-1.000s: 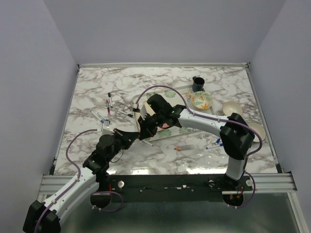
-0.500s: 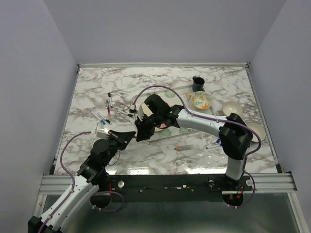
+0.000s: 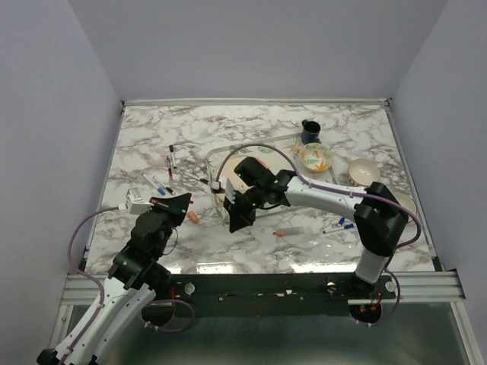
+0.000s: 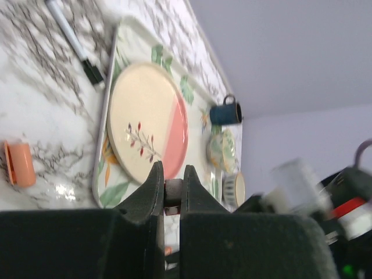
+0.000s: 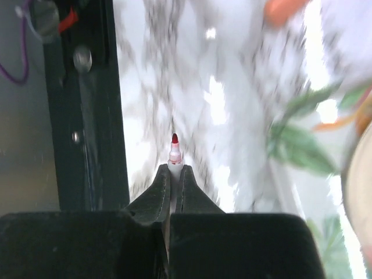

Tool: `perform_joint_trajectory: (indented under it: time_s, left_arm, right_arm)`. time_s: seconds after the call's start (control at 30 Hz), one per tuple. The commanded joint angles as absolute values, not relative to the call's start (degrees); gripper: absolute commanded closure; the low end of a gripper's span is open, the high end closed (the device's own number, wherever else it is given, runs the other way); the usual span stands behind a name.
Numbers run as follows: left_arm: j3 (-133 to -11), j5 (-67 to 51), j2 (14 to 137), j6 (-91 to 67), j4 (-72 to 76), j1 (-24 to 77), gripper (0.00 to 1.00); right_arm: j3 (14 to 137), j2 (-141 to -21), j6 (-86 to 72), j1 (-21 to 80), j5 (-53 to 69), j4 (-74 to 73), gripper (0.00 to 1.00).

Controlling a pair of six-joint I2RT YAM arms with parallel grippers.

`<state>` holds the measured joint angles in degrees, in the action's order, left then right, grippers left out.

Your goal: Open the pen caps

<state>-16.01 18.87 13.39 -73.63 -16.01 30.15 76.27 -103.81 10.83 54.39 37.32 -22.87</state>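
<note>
My left gripper is shut on a small red pen cap, held above the marble table beside the tray. In the top view the left gripper sits left of the right gripper, with a gap between them. My right gripper is shut on a thin white pen whose bare red tip sticks out past the fingertips, toward the table's near edge. A loose orange cap lies on the table between the two grippers, the same orange cap showing in the left wrist view.
A leaf-patterned tray holds a cream and pink plate. More pens lie at the left, an orange highlighter and small pens at the right. A dark mug and bowls stand at the back right.
The two grippers, close together a second ago, have drawn apart. The left arm pulled back to the left with the cap, the right moved toward the near edge with the bare-tipped pen.
</note>
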Motion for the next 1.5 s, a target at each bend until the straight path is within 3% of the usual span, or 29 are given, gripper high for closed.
perform_joint_trajectory:
  time_s: [0.0,0.33,0.73,0.83,0.87,1.0,1.47]
  left_arm:
    - [-19.2,31.0,13.6,-70.8,-23.0,29.6,1.00]
    - [-13.1,28.6,13.6,-77.0,-32.3,29.5,1.00]
    - [-6.6,29.6,21.6,-79.6,-26.6,29.4,0.96]
    - [-6.2,30.0,23.4,-79.5,-25.3,29.2,0.86]
    - [-6.2,30.1,23.9,-79.4,-25.0,29.1,0.78]
    - [-5.5,30.5,25.3,-79.2,-23.5,28.6,0.69]
    - [-8.0,30.6,24.1,-77.8,-25.3,27.2,0.55]
  right_arm:
    - [67.6,-96.7,17.6,54.3,33.1,-31.9,0.99]
    - [63.2,-91.7,31.0,51.9,24.6,-37.4,1.00]
    - [64.3,-93.9,32.7,51.2,24.0,-39.7,0.99]
    - [64.2,-94.7,33.5,51.2,23.4,-40.5,0.99]
    - [64.1,-95.0,33.8,51.2,22.9,-40.9,0.99]
    - [63.2,-95.9,35.9,51.2,21.2,-42.1,0.99]
    - [52.7,-93.2,36.5,51.3,11.9,-39.1,0.98]
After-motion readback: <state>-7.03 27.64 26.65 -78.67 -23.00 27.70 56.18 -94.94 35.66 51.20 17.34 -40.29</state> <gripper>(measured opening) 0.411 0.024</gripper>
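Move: The table spot for the held red cap lies about 15 cm below the left gripper, 1 cm back and 4 cm left. The orange cap is about 2 cm ahead and 3 cm left of that gripper, down on the table, and a black-capped pen is 14 cm ahead and 1 cm left. From the right gripper, already holding the open red pen, the orange marker lies roughly 17 cm right, 2 cm ahead and 11 cm below, with the blue pens 31 cm right and 4 cm ahead. Lower the left gripper about 14 cm, easing some 5 cm left and tipping its fingers down roughly 25 degrees, then open them to let go of the red cap on the near side of the orange cap. Meanwhile, carry the red pen right and down with the right gripper still shut, towards the orange marker, turning the fingers more steeply downward. ##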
